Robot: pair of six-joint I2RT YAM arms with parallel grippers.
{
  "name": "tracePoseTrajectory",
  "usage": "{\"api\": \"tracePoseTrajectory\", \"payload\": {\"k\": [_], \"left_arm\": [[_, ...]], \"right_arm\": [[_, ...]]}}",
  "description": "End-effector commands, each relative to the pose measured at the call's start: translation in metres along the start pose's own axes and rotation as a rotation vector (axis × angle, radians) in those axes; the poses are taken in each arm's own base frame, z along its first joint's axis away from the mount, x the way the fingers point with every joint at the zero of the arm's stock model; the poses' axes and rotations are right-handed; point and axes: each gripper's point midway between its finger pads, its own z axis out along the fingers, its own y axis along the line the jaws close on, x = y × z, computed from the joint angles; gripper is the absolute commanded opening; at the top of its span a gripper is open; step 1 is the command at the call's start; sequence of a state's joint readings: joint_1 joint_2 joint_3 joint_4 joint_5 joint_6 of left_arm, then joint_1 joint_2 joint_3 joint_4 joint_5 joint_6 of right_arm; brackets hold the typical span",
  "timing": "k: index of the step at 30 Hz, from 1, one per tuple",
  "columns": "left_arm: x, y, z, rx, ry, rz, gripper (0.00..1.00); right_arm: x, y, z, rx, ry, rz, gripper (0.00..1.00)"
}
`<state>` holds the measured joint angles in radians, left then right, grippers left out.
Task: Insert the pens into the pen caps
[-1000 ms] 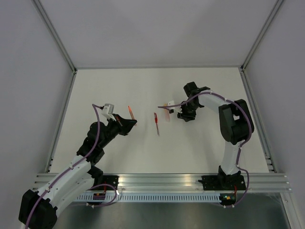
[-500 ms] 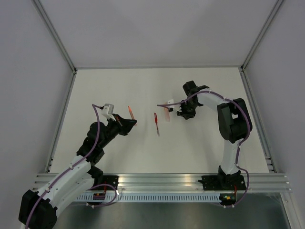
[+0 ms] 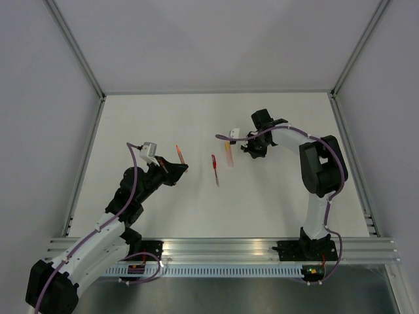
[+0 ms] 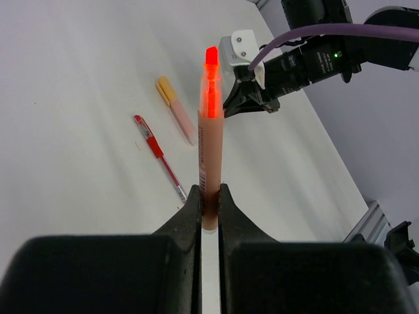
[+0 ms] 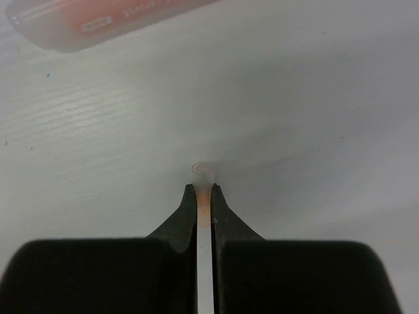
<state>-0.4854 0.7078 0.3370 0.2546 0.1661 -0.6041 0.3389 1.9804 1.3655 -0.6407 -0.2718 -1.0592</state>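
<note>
My left gripper (image 4: 209,193) is shut on the lower end of a salmon-orange pen (image 4: 209,124). The pen stands up from the jaws with its bright orange tip bare; from above the gripper (image 3: 184,168) is left of centre. The dark red pen (image 3: 214,170) lies flat mid-table, also visible as the red pen (image 4: 159,157). My right gripper (image 5: 203,190) points down at the table, shut on a tiny orange-tinted translucent pen cap (image 5: 203,170). The cap's end pokes out past the fingertips. From above this gripper (image 3: 245,150) is right of the red pen.
A pale pink stick with a yellow end (image 3: 228,154) lies between the red pen and the right gripper. It shows blurred at the top left (image 5: 98,19) of the right wrist view. Aluminium frame rails (image 3: 85,157) border the table on the left, right and near sides.
The right gripper's jaws have closed onto the small cap and the gripper has shifted slightly away. The left arm and its pen have not moved.
</note>
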Motion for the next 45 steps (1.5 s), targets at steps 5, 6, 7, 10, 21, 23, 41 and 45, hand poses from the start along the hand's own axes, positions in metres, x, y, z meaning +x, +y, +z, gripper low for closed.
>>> {"api": "tracePoseTrajectory", "payload": {"k": [5, 6, 7, 10, 21, 23, 41, 45], "left_arm": [[-0.002, -0.001, 0.002, 0.017, -0.008, 0.038, 0.02], [-0.001, -0.001, 0.002, 0.019, -0.009, 0.039, 0.02], [-0.001, -0.002, 0.002, 0.025, -0.009, 0.043, 0.02], [-0.002, -0.012, 0.000, 0.083, -0.010, 0.073, 0.02], [0.013, -0.040, 0.003, 0.268, 0.063, 0.080, 0.02], [0.014, -0.040, 0.009, 0.261, 0.090, 0.072, 0.02], [0.073, -0.118, 0.008, 0.664, 0.382, 0.091, 0.02], [0.073, -0.119, 0.008, 0.676, 0.387, 0.094, 0.02]], "right_arm": [[-0.098, -0.049, -0.089, 0.264, -0.345, 0.260, 0.00], [-0.106, -0.053, -0.099, 0.279, -0.373, 0.297, 0.00], [-0.113, -0.062, -0.114, 0.330, -0.403, 0.339, 0.00], [-0.133, -0.076, -0.147, 0.402, -0.494, 0.521, 0.00], [-0.211, -0.031, -0.213, 0.188, -0.906, 0.919, 0.00], [-0.199, -0.022, -0.206, 0.241, -0.905, 0.998, 0.00], [-0.171, 0.099, -0.250, 0.071, -1.410, 1.064, 0.00], [-0.172, 0.117, -0.251, -0.019, -1.493, 1.001, 0.00]]}}
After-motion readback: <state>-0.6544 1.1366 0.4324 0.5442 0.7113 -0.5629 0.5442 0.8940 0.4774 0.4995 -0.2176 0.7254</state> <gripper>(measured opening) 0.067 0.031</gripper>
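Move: Low over the table, the right hand has the small pen cap shut in its fingers. The uncapped orange pen it goes for is about 14 cm back, 25 cm left and 21 cm above. The yellow-capped highlighter lies level ahead, some 10 cm left of the right hand; the red pen lies 16 cm left and 7 cm back. From the left hand, which holds the orange pen, the cap is about 14 cm ahead, 26 cm right and 17 cm down. Lifting the pinched cap off the table, the right hand climbs about 25 cm, at first slightly forward and left, then swings back towards the orange pen while its fingers roll from pointing down to pointing left. The left hand keeps its grip on the pen and goes some 11 cm right and 7 cm back, dipping and partly rising again, turning about 40 degrees clockwise to face the cap. ##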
